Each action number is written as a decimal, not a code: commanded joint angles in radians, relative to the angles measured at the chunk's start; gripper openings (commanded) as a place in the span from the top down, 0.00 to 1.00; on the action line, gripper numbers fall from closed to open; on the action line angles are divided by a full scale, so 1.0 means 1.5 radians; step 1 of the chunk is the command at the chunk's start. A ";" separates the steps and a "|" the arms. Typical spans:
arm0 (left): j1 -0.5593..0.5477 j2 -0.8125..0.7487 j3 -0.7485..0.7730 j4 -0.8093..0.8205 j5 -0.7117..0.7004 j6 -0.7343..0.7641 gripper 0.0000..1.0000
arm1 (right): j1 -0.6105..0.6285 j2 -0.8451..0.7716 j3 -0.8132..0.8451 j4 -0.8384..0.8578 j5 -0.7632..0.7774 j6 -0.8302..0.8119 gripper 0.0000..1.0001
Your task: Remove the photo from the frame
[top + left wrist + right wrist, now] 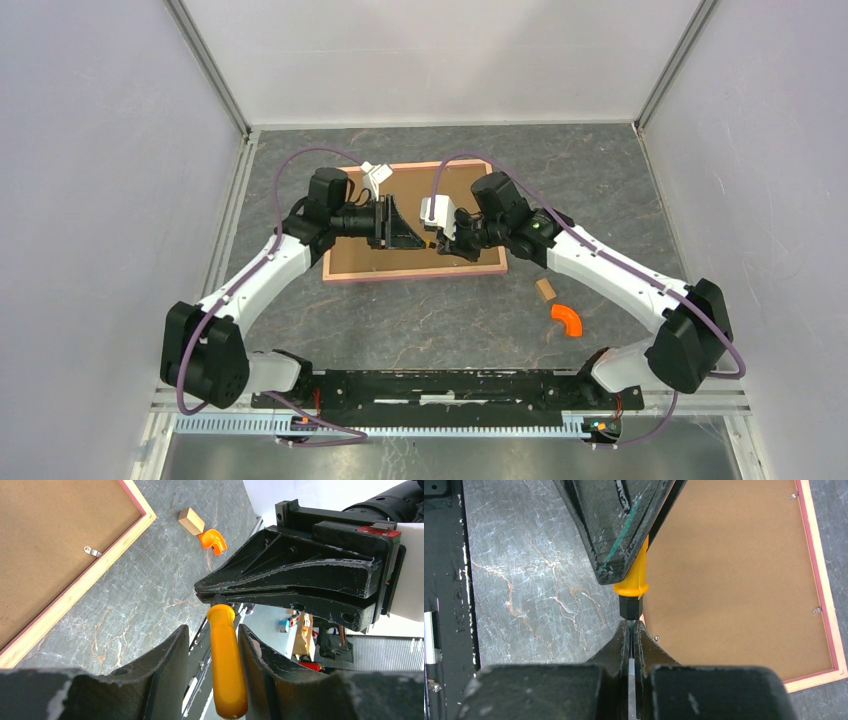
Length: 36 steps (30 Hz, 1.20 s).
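The frame (465, 185) lies back up on the table, brown fibreboard inside a pink rim (50, 555) (734, 580). The photo is hidden under that back. Above the frame, the two grippers meet tip to tip on an orange-handled tool (227, 665) (636, 575). My right gripper (631, 626) (447, 245) is shut on the tool's thin metal blade, just below its black collar. My left gripper (212, 630) (425, 240) stands open round the orange handle. The handle rests against one finger, with a gap to the other.
A small wooden block (545, 290) (191, 521) and an orange curved piece (568, 320) (212, 540) lie on the marbled table right of the frame. Metal turn clips (92, 551) (818, 610) sit on the frame's back. Enclosure walls stand on three sides.
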 commanded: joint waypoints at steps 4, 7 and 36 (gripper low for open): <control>0.005 -0.020 -0.013 0.051 0.027 -0.045 0.56 | 0.001 -0.012 -0.005 0.003 -0.009 -0.012 1.00; 0.005 -0.021 -0.020 0.054 0.028 -0.046 0.61 | 0.001 -0.011 -0.003 0.006 -0.010 -0.008 1.00; 0.051 0.022 0.282 -0.460 -0.654 0.673 0.98 | -0.004 0.153 -0.021 0.074 0.078 -0.091 0.20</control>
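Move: The screwdriver's handle is already between the left hand's open fingers, 0 cm off. The right hand pinches its shaft, so the handle lies about 7 cm to that hand's left, level with it. The near clip is about 5 cm ahead of the right hand and 17 below. The frame's middle is some 18 cm ahead of both hands and 18 below, straight ahead of the left hand and 7 cm left of the right. Left pinches the handle, swings about 15 cm left and forward; right frees the shaft, sinks towards near clip. ##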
